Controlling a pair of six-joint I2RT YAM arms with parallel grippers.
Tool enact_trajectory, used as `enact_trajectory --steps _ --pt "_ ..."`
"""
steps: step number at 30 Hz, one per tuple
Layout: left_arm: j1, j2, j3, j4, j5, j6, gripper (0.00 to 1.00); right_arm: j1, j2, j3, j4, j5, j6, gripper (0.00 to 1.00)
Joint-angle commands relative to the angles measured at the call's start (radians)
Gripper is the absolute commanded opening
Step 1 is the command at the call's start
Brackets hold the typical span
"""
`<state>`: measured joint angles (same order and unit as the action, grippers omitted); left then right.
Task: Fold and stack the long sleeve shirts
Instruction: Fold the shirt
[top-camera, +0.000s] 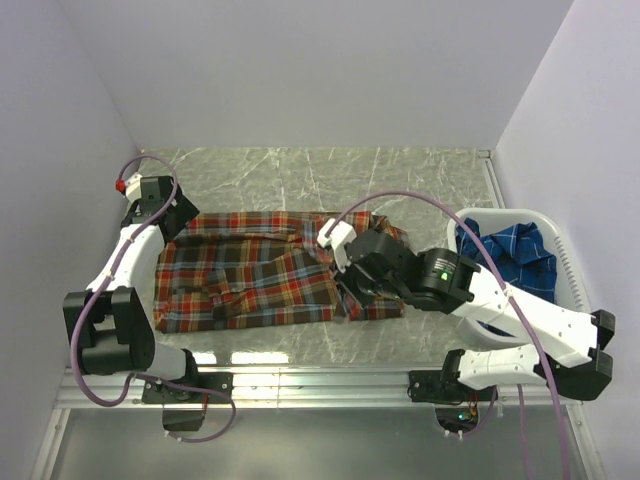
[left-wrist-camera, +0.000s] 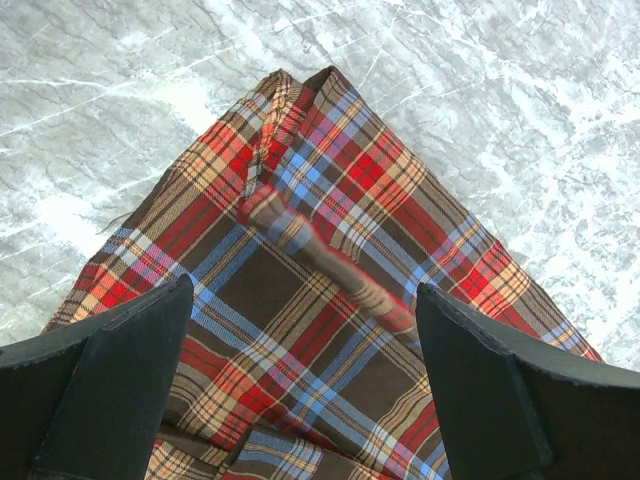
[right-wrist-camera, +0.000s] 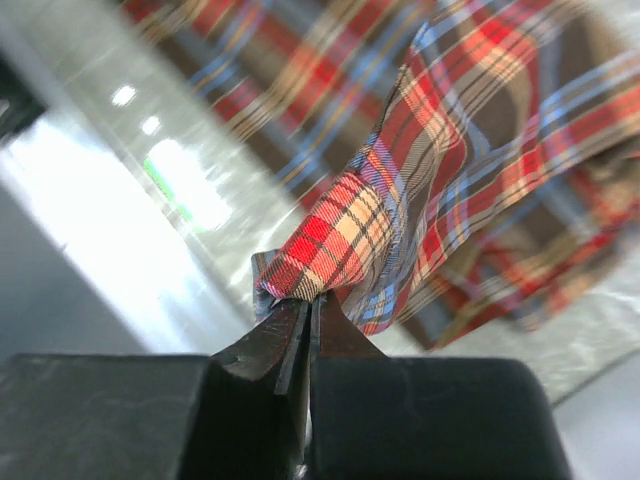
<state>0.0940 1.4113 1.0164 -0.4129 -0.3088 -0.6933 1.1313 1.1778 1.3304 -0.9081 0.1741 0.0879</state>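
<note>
The red-orange plaid shirt (top-camera: 250, 272) lies spread flat on the marble table. My left gripper (top-camera: 168, 217) hovers over its far left corner, open wide; in the left wrist view its fingers (left-wrist-camera: 110, 390) straddle the cloth (left-wrist-camera: 300, 230) without touching it. My right gripper (top-camera: 345, 272) is at the shirt's right side, shut on a pinched fold of the red plaid (right-wrist-camera: 330, 240) that rises from the jaw tips (right-wrist-camera: 310, 300). The blue plaid shirt (top-camera: 512, 250) lies crumpled in the white basket (top-camera: 560, 245).
The basket stands at the right edge of the table, against the right wall. Walls close in the left, back and right sides. Bare marble (top-camera: 330, 175) shows behind the red shirt, and a metal rail (top-camera: 320, 385) runs along the near edge.
</note>
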Motion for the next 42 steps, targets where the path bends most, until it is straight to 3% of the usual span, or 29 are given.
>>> enact_trajectory --steps 1,11,15,25,32,42 --pt "0.003 -0.034 0.014 0.006 -0.009 0.003 0.99 0.022 -0.053 -0.033 -0.051 -0.171 0.044 0.00" --pt "0.000 0.001 0.017 0.014 0.030 0.015 0.99 0.028 -0.035 -0.082 -0.078 -0.286 0.020 0.00" --pt "-0.013 0.006 0.048 0.011 0.100 0.000 0.98 0.028 -0.017 -0.089 -0.088 -0.260 0.009 0.00" --pt "-0.088 0.204 0.185 0.078 0.175 -0.078 0.83 0.027 0.005 -0.126 -0.012 -0.217 -0.002 0.00" --pt "-0.088 0.298 0.111 0.132 0.183 -0.133 0.78 0.027 0.006 -0.168 0.038 -0.200 0.004 0.00" --pt "-0.112 0.225 -0.088 0.102 0.105 -0.224 0.75 0.027 0.005 -0.178 0.060 -0.208 0.004 0.00"
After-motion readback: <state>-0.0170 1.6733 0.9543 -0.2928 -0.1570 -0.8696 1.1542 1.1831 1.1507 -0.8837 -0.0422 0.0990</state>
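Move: The raised fold running crosswise in the plaid shirt lies about 8 cm to the left gripper's right, level with it and 13 cm below; the shirt's far edge is some 8 cm ahead and 5 cm right, the turned-in cuff about 16 cm back and 11 right. The right gripper holds the sleeve end; the bare strip before the shirt's near edge lies roughly 6 cm back and 25 below, the shirt's near right corner 16 cm right and 1 ahead. Keep the right gripper shut on the sleeve end and draw it back some 6 cm past the shirt's near edge, then lower it, tipping the fingers further down. After a short hold, swing the left gripper right and forward over the shirt, then sink it about 10 cm below its start while pulling back onto the crosswise fold, narrowing its fingers by a quarter but leaving them open. ##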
